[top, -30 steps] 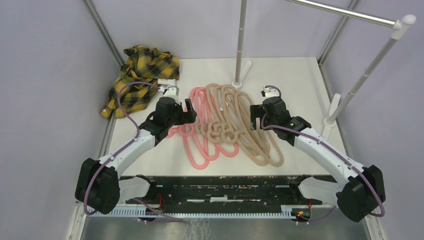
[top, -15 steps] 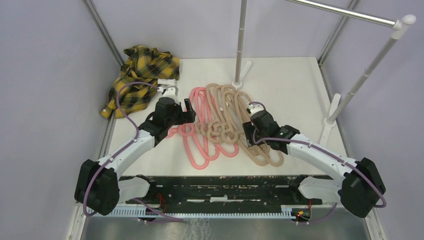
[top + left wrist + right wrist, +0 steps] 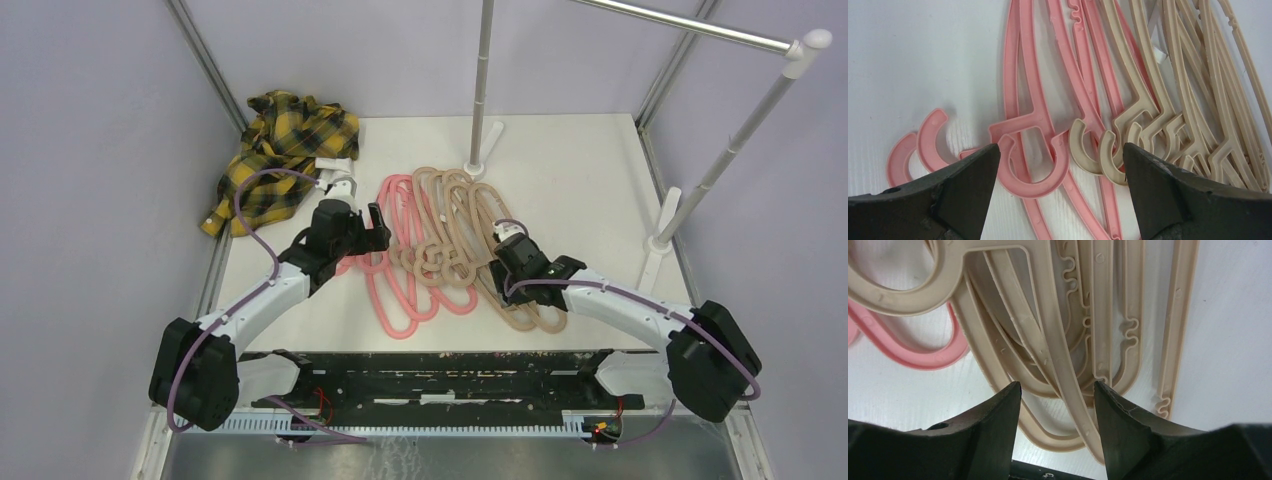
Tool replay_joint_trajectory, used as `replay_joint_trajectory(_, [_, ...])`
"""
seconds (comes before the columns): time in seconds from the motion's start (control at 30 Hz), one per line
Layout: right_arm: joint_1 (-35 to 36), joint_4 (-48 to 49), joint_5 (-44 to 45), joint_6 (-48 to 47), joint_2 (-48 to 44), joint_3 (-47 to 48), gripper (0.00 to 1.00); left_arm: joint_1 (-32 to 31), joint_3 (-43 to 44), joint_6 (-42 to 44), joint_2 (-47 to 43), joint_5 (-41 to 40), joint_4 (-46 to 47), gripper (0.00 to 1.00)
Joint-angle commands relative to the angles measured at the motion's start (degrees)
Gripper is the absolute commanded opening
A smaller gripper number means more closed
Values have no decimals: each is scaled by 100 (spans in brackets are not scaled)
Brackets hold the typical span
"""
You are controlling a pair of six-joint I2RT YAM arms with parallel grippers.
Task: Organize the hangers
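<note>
A pile of hangers lies flat mid-table: pink hangers (image 3: 395, 290) on the left, beige hangers (image 3: 455, 210) on the right, overlapping. My left gripper (image 3: 375, 225) is open at the pile's left edge; in the left wrist view my left gripper (image 3: 1060, 165) hovers over a pink hook (image 3: 1030, 167) and beige hooks (image 3: 1088, 150). My right gripper (image 3: 500, 262) is low over the beige hangers' near right part. In the right wrist view my right gripper (image 3: 1057, 390) is open, its jaws straddling a beige hanger arm (image 3: 1068, 385) without pinching it.
A yellow plaid shirt (image 3: 285, 150) is bunched at the back left corner. A rack pole (image 3: 482, 90) stands behind the pile on a white base (image 3: 484, 148). A second pole (image 3: 730, 150) and its foot (image 3: 658, 245) stand at the right edge, with a rail (image 3: 690, 25) overhead.
My right arm has swung left and nearer, coming down over the beige hangers. My left arm has hardly moved. The hangers lie as before.
</note>
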Motion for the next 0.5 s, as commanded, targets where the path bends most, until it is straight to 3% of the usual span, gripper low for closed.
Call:
replay_joint_trajectory(0.0, [36, 186, 190, 147, 380, 240, 58, -2, -40, -215, -178, -61, 214, 99])
replay_joint_trajectory(0.27, [38, 208, 340, 318, 888, 256, 46, 0, -83, -225, -255, -59, 267, 99])
replay_joint_trajectory(0.47, [40, 36, 212, 315, 731, 332, 15, -1, -86, -216, -249, -64, 280, 99])
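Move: The upper tan hanger's long bar runs between the right hand's open fingers, and the stretch to pinch lies straight below, about 3 cm down. At the same low level, that hanger's hook is some 9 cm to the hand's left and 5 cm farther out, a pink hanger's near loop about 8 cm left and 1 cm back, and the tan outer bar about 8 cm right, level with the hand. From the left hand, the bar stretch lies roughly 28 cm right, 11 cm back and 10 cm below. Straight down by about 2.5 cm goes the right hand, tipping only some 5 degrees, until its fingertips sit either side of the upper tan hanger's long bar. It then stays low there while the fingers, already narrowing, close from over half open to about a quarter and pinch the bar between their pads. ##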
